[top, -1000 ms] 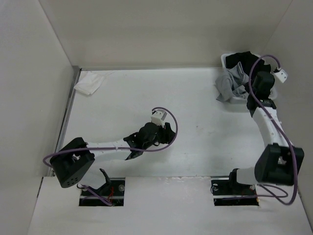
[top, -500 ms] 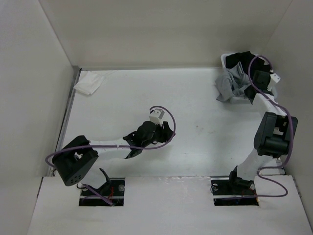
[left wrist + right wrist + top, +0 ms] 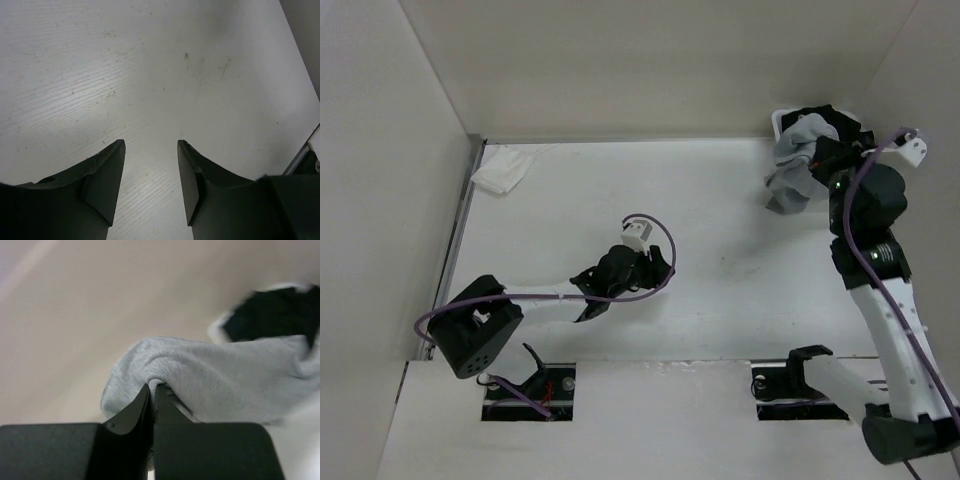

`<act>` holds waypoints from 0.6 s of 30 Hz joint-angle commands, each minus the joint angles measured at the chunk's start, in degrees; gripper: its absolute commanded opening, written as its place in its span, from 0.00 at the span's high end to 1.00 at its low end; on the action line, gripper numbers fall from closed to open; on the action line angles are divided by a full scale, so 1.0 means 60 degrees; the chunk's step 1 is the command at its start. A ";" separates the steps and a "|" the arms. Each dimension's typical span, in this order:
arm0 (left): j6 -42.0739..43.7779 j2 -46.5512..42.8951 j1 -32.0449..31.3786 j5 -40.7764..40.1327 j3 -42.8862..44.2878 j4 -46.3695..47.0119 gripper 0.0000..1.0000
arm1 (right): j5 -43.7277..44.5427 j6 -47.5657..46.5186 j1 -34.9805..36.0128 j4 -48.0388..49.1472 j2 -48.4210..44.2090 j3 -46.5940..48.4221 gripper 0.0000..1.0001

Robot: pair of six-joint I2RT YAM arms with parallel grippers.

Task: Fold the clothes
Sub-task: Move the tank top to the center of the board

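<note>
The clothes, a light heather-grey knit top [image 3: 796, 160], hang bunched at the back right, lifted partly out of a white bin [image 3: 781, 121]. My right gripper [image 3: 153, 388] is shut on a fold of the grey top [image 3: 220, 377], which drapes over its fingertips. In the top view the right gripper [image 3: 825, 152] sits just right of the raised cloth. My left gripper [image 3: 150, 144] is open, low over the bare white table with nothing between its fingers; from above the left gripper [image 3: 655, 262] is near the table's middle.
A black garment [image 3: 832, 122] lies in the white bin behind the grey top. A small white cloth [image 3: 503, 170] lies at the back left corner. Walls stand close along the left, back and right of the table [image 3: 720, 270].
My right arm has reached over the bin, shut its gripper on the grey top and raised it, so the cloth now hangs higher. The left arm has barely moved.
</note>
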 commanded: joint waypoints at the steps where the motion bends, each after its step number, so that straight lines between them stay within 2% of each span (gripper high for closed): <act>1: -0.0260 -0.1035 0.0523 -0.0271 -0.0325 0.0289 0.56 | 0.0469 -0.0211 0.2152 -0.0735 -0.0742 0.0740 0.99; 7: -0.0830 -0.2777 0.1914 -0.0565 -0.0881 -0.0457 0.57 | 0.1479 -0.1322 0.7219 -0.0796 -0.0744 0.2657 1.00; 11: -0.1110 -0.4359 0.2852 -0.0610 -0.1190 -0.1321 0.57 | 0.2621 -0.2333 0.9802 -0.0357 -0.0087 0.3451 0.98; 13: -0.1067 -0.4888 0.3190 -0.0595 -0.1234 -0.1761 0.57 | 0.2683 -0.2351 0.9764 -0.0341 0.0148 0.3438 0.98; 15: -0.1066 -0.5183 0.3483 -0.0551 -0.1249 -0.2172 0.57 | 0.2493 -0.1899 0.9136 -0.0312 0.0486 0.3102 0.98; 18: -0.1125 -0.5462 0.3923 -0.0478 -0.1322 -0.2729 0.57 | 0.1265 -0.0421 0.7380 -0.0298 0.1144 0.2136 0.99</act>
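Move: The right hand already pinches the grey tank top, high up; the board's centre, its goal, lies about 30 cm to its left, 3 cm back and 40 cm below. The laundry basket is some 15 cm ahead, 15 cm right and 34 cm down, and the open left gripper roughly 28 cm left, 10 cm back and 32 cm lower. From the left hand, the board's centre is about 7 cm ahead, 2 cm left and 9 cm below. Right hand swings the held tank top about 25 cm left towards mid-board, backing and rising; left rises leftward. ##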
